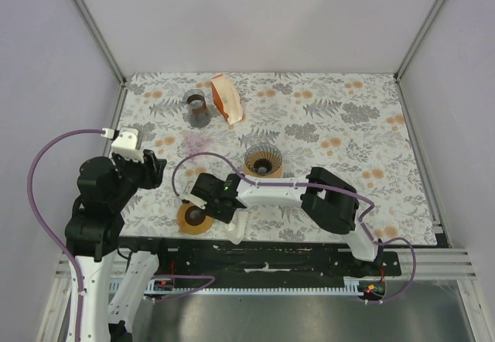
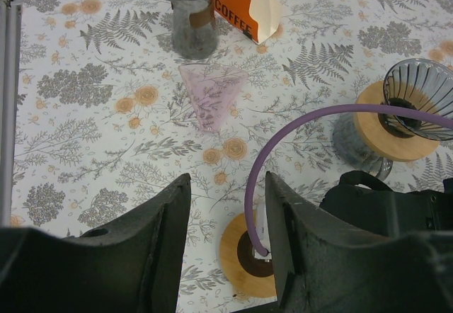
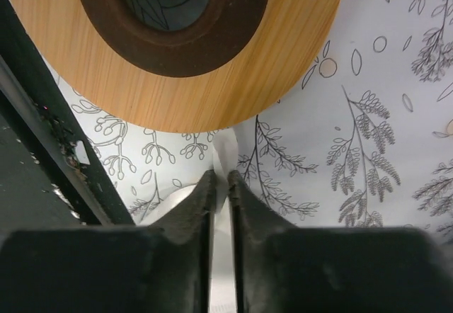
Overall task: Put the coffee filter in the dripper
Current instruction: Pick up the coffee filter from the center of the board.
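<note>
A white paper coffee filter [image 3: 225, 158] stands pinched between the fingers of my right gripper [image 3: 221, 178], just beside a flat wooden ring [image 3: 297, 44] near the table's front edge. In the top view the right gripper [image 1: 203, 203] reaches left to that ring [image 1: 192, 218]. The dripper [image 1: 263, 160], ribbed glass in a wooden collar, stands at the table's middle and shows at the right of the left wrist view [image 2: 417, 100]. My left gripper [image 2: 226, 185] hangs open over the left of the table, with nothing between its fingers.
A glass pitcher [image 1: 196, 106] and an orange coffee bag [image 1: 228, 98] stand at the back. A pink see-through cone [image 2: 209, 97] lies on the cloth in front of them. A purple cable [image 2: 283, 136] arches over the ring. The black front rail [image 3: 42, 157] runs beside the right gripper.
</note>
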`<state>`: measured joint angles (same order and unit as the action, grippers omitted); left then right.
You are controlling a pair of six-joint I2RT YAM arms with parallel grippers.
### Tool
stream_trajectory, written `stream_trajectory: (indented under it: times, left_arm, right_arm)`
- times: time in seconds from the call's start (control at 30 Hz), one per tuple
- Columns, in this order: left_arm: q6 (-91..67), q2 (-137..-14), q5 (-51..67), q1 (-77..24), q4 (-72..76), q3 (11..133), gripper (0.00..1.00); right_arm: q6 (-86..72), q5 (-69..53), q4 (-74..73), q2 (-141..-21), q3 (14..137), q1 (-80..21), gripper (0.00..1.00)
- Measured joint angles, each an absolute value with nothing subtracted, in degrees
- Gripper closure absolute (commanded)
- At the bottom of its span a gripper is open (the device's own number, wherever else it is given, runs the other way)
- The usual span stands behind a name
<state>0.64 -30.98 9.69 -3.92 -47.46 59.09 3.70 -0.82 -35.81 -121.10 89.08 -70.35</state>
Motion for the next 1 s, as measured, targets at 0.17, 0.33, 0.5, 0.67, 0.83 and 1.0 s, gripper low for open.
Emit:
stream_trajectory:
  times: [0.17, 0.33, 0.5, 0.67, 0.83, 1.0]
  left_arm:
    - [0.64, -31.16, 9.67, -3.92, -47.46, 59.09, 0.48]
    - [0.64, -31.44, 9.67, -3.90, -47.51, 59.16, 0.48]
    - [0.89, -33.43, 10.46, -3.88, -48.12, 61.84, 0.49]
    - [1.80, -37.69, 17.17, -3.88, -48.34, 68.69, 0.51]
    - [1.98, -43.83, 31.81, -3.95, -47.13, 75.88, 0.50]
    - [5.96, -50.24, 46.48, -4.08, -42.06, 78.37, 0.41]
  right_arm:
    - [3.20, -1.52, -35.27, -120.73, 88.60, -70.15, 1.00]
    - [3.20, -3.90, -35.53, -118.65, 86.56, -69.43, 1.00]
    - [2.57, -7.09, -36.07, -108.62, 83.81, -66.83, 1.00]
    - [2.31, -5.30, -30.68, -88.47, 83.74, -64.07, 1.00]
    - [3.38, -1.58, -15.70, -69.93, 79.46, -62.96, 1.00]
    - [4.14, -14.59, -6.22, -64.38, 79.22, -55.59, 1.00]
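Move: The coffee filter lies right at the nearly shut right fingertips, its middle about 2 cm to their right and 1 cm back, at their height. The wooden ring lies some 8 cm to that hand's left and 1 cm farther out, while the dripper on its server stands roughly 14 cm ahead, 10 cm right and 12 cm higher. From the left hand the filter is about 20 cm right, 6 cm back and 28 cm below. Finish closing the right fingers on the filter's edge, pinching it, then lift it steeply off the table beside the wooden ring, some 45 cm up and drifting right, swinging the downward fingers round by about 75 degrees to point left and forward. Once the lift is under way, raise the open left gripper and carry it right, turning it clockwise. ##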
